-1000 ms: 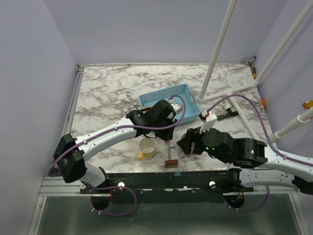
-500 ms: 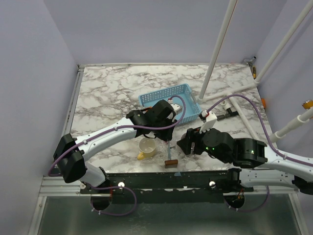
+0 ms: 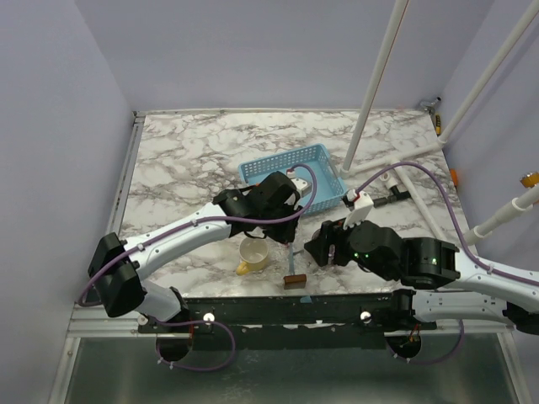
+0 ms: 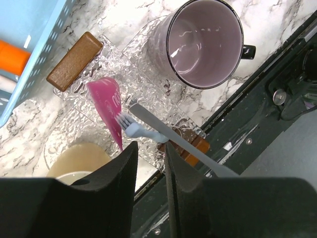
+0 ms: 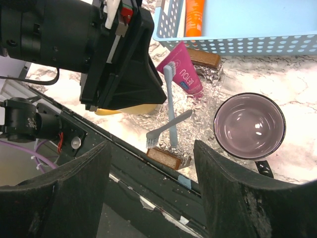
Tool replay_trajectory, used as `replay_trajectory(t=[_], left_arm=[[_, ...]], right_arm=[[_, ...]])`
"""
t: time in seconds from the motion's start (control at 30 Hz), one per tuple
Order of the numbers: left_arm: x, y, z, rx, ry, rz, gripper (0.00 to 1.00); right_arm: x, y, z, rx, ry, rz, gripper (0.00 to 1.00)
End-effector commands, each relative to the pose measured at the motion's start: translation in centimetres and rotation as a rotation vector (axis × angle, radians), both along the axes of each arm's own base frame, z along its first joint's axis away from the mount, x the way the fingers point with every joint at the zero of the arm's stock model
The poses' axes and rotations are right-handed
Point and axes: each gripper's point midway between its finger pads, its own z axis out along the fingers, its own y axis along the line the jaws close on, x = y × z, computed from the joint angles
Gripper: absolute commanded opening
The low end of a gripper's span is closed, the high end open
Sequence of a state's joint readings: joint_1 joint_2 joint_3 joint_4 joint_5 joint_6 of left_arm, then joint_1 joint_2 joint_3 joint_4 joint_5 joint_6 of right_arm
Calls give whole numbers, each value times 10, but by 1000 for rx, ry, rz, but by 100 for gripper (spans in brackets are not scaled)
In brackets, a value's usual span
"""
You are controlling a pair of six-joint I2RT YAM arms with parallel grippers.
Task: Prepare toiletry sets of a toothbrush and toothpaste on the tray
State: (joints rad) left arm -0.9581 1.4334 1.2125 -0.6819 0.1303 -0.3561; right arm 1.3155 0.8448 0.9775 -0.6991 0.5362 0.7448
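Observation:
The light blue toothbrush (image 5: 171, 109) lies on crinkled clear film near the table's front edge, its head beside the pink toothpaste (image 5: 183, 72). A grey toothbrush (image 5: 168, 126) lies across it. An orange toothpaste (image 5: 194, 17) lies inside the light blue tray (image 5: 247, 44). My left gripper (image 4: 150, 146) hovers well above the blue brush (image 4: 141, 131) and the pink tube (image 4: 106, 101), its jaws a narrow gap apart with nothing between them. My right gripper (image 5: 151, 145) stands wide open and empty, above the table to the right of the brushes.
A purple-grey mug (image 5: 249, 126) stands right of the brushes and a yellow mug (image 3: 253, 252) left of them. One brown block (image 4: 74, 60) lies by the tray wall, another (image 5: 166, 158) at the table's edge. White poles rise at the back right.
The left jaws have parted slightly. The left arm's elbow has shifted a little to the left. The right arm and the objects stay put.

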Motion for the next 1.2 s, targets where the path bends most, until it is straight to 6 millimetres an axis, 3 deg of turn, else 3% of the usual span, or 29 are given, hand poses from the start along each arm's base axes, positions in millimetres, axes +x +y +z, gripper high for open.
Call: replay_trajectory(t=[0.0,0.3,0.63,0.73,1.0,1.17], left_arm=[[-6,1,18,-35,-12,-9,29],[-13,13,36,-47,-33,-4,31],[-23,31,75,-137,-103,10,38],[-25,39,89,-168,-144,17,40],[-25,62,128,-247,-274,50,53],[-23,80,148,-270,-359,83,63]], right_arm=[[-3,2,-5,-7,23,5,71],[-3,7,4,7,21,9,72],[3,7,19,15,3,-17,73],[6,5,25,2,-16,-30,82],[20,4,42,-41,-111,-47,88],[37,-1,46,-123,-194,-108,100]])
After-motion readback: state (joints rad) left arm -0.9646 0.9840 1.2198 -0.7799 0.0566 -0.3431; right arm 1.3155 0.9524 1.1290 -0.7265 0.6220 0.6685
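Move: The blue toothbrush that the left hand hovers over has its middle almost straight under that hand, about 8 cm down. The pink toothpaste stands some 5 cm ahead of the left hand and 1 cm to its left; the cream mug is about 9 cm to the left and 1 cm ahead, the purple mug some 10 cm to the right and 2 cm ahead. From the right hand, the toothbrush lies about 5 cm ahead, 5 cm to the left and 17 cm down. Holding nothing, the left hand backs away from the toothbrush and pink toothpaste, slowly at first and then faster: up about 12 cm, with some 6 cm to its left and a little back. Its fingers spread to about double their gap and tip up roughly 20 degrees towards level. The right hand dips slightly, then rises about 3 cm and eases forward, its fingers opening nearly fully. ##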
